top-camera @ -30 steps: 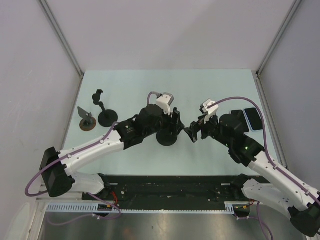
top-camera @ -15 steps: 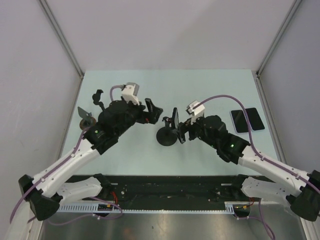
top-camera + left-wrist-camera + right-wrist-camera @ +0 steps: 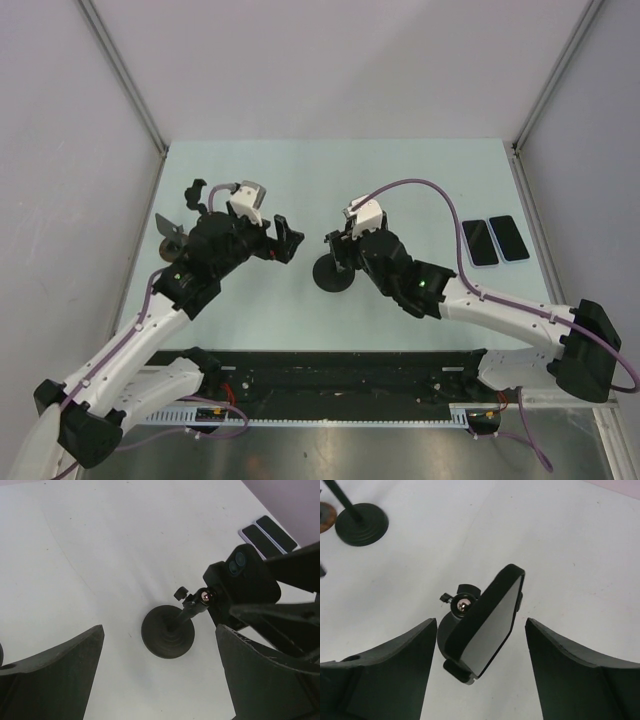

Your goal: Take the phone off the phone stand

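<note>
A black phone [image 3: 487,622] sits tilted in the cradle of a black phone stand with a round base [image 3: 333,277] [image 3: 167,632] and a shiny ball joint [image 3: 462,605]. My right gripper [image 3: 341,247] [image 3: 480,625] is open, one finger on each side of the phone, and a gap still shows on the right side. My left gripper [image 3: 288,240] [image 3: 160,645] is wide open and holds nothing. It hangs to the left of the stand, apart from it. In the left wrist view the phone's back [image 3: 250,577] with its camera lens shows between the right gripper's dark fingers [image 3: 280,620].
Two more phones [image 3: 480,242] [image 3: 510,237] lie flat at the table's right edge. A second black stand [image 3: 361,525] and a brown disc base [image 3: 172,247] stand at the left, close behind my left arm.
My left gripper opened wide and drew back to the left. My right gripper moved left and now straddles the phone, its jaws narrowing a little.
</note>
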`<action>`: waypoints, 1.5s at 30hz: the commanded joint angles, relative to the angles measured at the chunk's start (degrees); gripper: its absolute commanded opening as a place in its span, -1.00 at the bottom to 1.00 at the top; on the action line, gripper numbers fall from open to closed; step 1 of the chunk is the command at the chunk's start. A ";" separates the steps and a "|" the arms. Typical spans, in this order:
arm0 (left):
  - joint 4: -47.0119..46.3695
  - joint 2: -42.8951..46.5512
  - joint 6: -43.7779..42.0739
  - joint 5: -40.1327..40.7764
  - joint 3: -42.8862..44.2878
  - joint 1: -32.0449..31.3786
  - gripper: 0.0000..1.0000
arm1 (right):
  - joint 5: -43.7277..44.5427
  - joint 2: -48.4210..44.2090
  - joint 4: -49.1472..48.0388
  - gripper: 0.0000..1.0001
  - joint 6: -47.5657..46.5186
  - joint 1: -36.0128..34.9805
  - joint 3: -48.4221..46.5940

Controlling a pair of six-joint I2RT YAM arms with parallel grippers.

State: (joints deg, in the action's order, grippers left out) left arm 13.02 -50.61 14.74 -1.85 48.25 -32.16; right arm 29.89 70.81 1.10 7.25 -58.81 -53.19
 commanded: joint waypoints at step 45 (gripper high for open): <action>-32.96 -21.64 -14.56 -9.05 -11.07 -11.16 -0.15 | -13.02 -8.14 -0.49 -1.00 -6.72 1.24 1.95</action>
State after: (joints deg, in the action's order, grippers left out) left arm -15.42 -72.01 2.98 -12.38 38.72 -43.24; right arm 18.33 65.12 5.89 -0.67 -57.14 -51.24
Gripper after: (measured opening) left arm 0.513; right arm 0.177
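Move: The ball joint of the phone stand is what my left hand is going for: about 12 cm to its right, 2 cm ahead and 10 cm below. The stand's round base is some 10 cm right and 21 cm below that hand. The phone is already between my open right fingers, its middle about 2 cm ahead, 2 cm left and 1 cm down; from that hand the joint sits roughly 4 cm left, 2 cm ahead and 5 cm lower. I shut my right fingers on the near end of the phone and keep that pinch, drawing back a little over 2 cm while turning slightly counter-clockwise. Meanwhile I take my open left hand about 11 cm right and 10 cm down to the stand's ball joint, turning it some 25 degrees clockwise, and half close its fingers around the joint below the phone clamp. ##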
